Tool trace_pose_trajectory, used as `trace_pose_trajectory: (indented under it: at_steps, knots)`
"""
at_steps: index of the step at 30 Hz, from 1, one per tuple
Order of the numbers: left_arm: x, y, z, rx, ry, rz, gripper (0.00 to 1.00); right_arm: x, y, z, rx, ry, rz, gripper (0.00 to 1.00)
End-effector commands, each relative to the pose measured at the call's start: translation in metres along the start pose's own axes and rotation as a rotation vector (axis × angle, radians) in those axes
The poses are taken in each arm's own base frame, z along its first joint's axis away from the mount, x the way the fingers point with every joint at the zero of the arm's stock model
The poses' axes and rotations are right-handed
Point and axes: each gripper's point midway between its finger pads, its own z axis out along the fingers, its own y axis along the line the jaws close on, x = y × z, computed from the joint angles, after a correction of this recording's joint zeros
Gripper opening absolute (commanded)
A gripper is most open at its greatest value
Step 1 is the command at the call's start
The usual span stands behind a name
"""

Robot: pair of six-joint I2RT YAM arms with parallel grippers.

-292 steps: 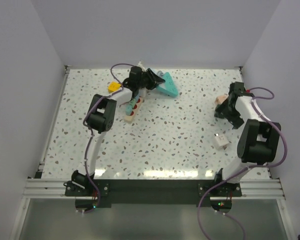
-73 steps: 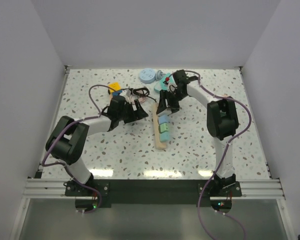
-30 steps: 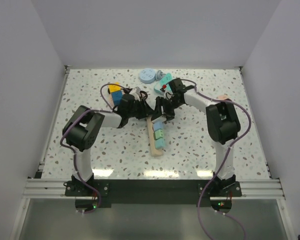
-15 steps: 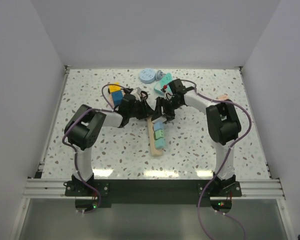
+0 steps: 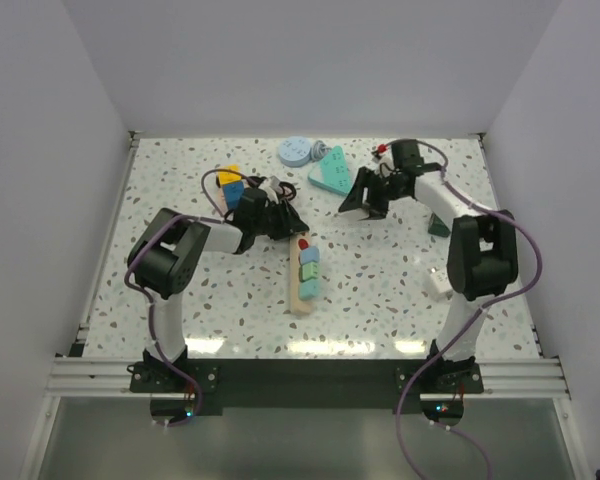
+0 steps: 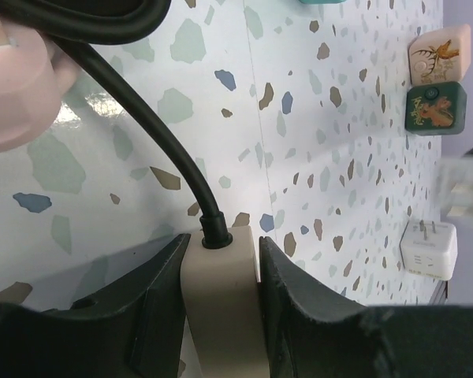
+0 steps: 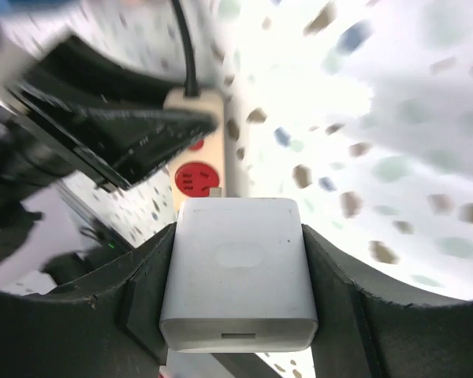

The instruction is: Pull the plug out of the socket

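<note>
The socket (image 5: 298, 300) is a cream-beige strip lying mid-table, with a red outlet (image 5: 303, 243) showing at its far end and small blue and green blocks further along it. My left gripper (image 5: 280, 222) is shut on the strip's cord end (image 6: 221, 299), one finger on each side, where the black cord (image 6: 142, 126) comes out. The white plug (image 7: 236, 272) sits between my right gripper's (image 7: 236, 240) fingers, raised clear of the strip, with the bare red outlet (image 7: 193, 178) visible beyond it. In the top view my right gripper (image 5: 360, 200) hangs to the right of the strip.
A teal triangular block (image 5: 330, 174) and a blue disc (image 5: 295, 151) lie at the back. A yellow-and-blue block (image 5: 230, 181) sits by the coiled cable. A white adapter (image 5: 438, 282) and a dark green block (image 5: 438, 225) lie at the right.
My right gripper has come away from the strip with the white plug, moving right and back. The red outlet is now uncovered. The left gripper still clamps the strip's end.
</note>
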Motion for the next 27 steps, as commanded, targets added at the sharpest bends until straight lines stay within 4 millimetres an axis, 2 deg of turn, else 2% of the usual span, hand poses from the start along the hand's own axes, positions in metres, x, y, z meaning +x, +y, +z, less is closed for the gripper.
trace_pose_trajectory:
  at_steps: [1,5,6,7,8,9,10,11,13,15,17,18,19,24,25,27]
  knots:
    - [0.049,0.080,-0.009,-0.248,0.135,0.022,0.00,-0.019,0.021,-0.040,-0.224,-0.045,-0.005,0.00]
    - [0.044,0.074,-0.010,-0.237,0.123,0.025,0.00,-0.035,0.015,-0.042,-0.172,-0.106,-0.015,0.00]
    - [0.042,0.072,-0.010,-0.230,0.117,0.026,0.00,-0.038,0.003,-0.045,-0.105,-0.115,0.010,0.00]
    - [0.041,0.069,-0.011,-0.222,0.116,0.023,0.00,-0.055,-0.016,-0.049,0.024,-0.180,0.006,0.00]
    - [0.040,0.067,-0.011,-0.216,0.113,0.022,0.00,-0.062,-0.033,-0.054,0.119,-0.211,0.020,0.00]
    - [0.038,0.063,-0.011,-0.204,0.111,0.022,0.00,-0.062,-0.053,-0.062,0.207,-0.210,0.061,0.00]
    - [0.036,0.060,-0.011,-0.196,0.107,0.020,0.00,-0.071,-0.064,-0.069,0.262,-0.238,0.077,0.00]
    - [0.035,0.057,-0.012,-0.183,0.107,0.020,0.00,-0.077,-0.084,-0.076,0.357,-0.274,0.101,0.00]
    - [0.029,0.048,-0.013,-0.160,0.094,0.025,0.00,-0.080,-0.115,-0.088,0.447,-0.300,0.171,0.00]
    - [0.024,0.039,-0.017,-0.137,0.083,0.028,0.00,-0.074,-0.141,-0.094,0.497,-0.272,0.233,0.00]
    - [0.017,0.030,-0.020,-0.123,0.067,0.031,0.00,-0.065,-0.150,-0.096,0.519,-0.247,0.239,0.00]
    - [0.014,0.027,-0.021,-0.116,0.062,0.033,0.00,-0.062,-0.163,-0.104,0.545,-0.254,0.264,0.00]
    - [0.012,0.024,-0.023,-0.110,0.057,0.034,0.00,-0.049,-0.172,-0.103,0.563,-0.229,0.274,0.00]
    - [0.004,0.007,-0.029,-0.064,0.040,0.031,0.00,-0.021,-0.189,-0.120,0.599,-0.243,0.345,0.00]
    - [0.005,0.004,-0.029,-0.052,0.044,0.032,0.00,-0.012,-0.199,-0.124,0.655,-0.245,0.365,0.00]
    - [0.004,0.003,-0.029,-0.048,0.042,0.032,0.00,-0.005,-0.211,-0.134,0.712,-0.264,0.394,0.00]
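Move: The right hand, already holding the freed white plug, is bound for open table between the parked plugs, about 24 cm right, 4 back and 8 below. Of the neighbours, the green plug lies some 28 cm right and 6 farther out, the other white plug 24 right and 12 back, both 8 lower. From the left hand, gripping the strip's cord end, that open spot is roughly 41 cm right and 6 back, level in height. Keeping its grip on the white plug, the right hand swings fast away from the strip, about 23 cm to the right, first reaching some 6 cm outward with a slight rise, then curving back and sinking towards the open table between the green plug and the other white plug, while the wrist turns some 30 degrees clockwise and its left side dips. The left hand keeps the strip's cord end pinched and, after holding still, eases it a couple of centimetres left and back. ##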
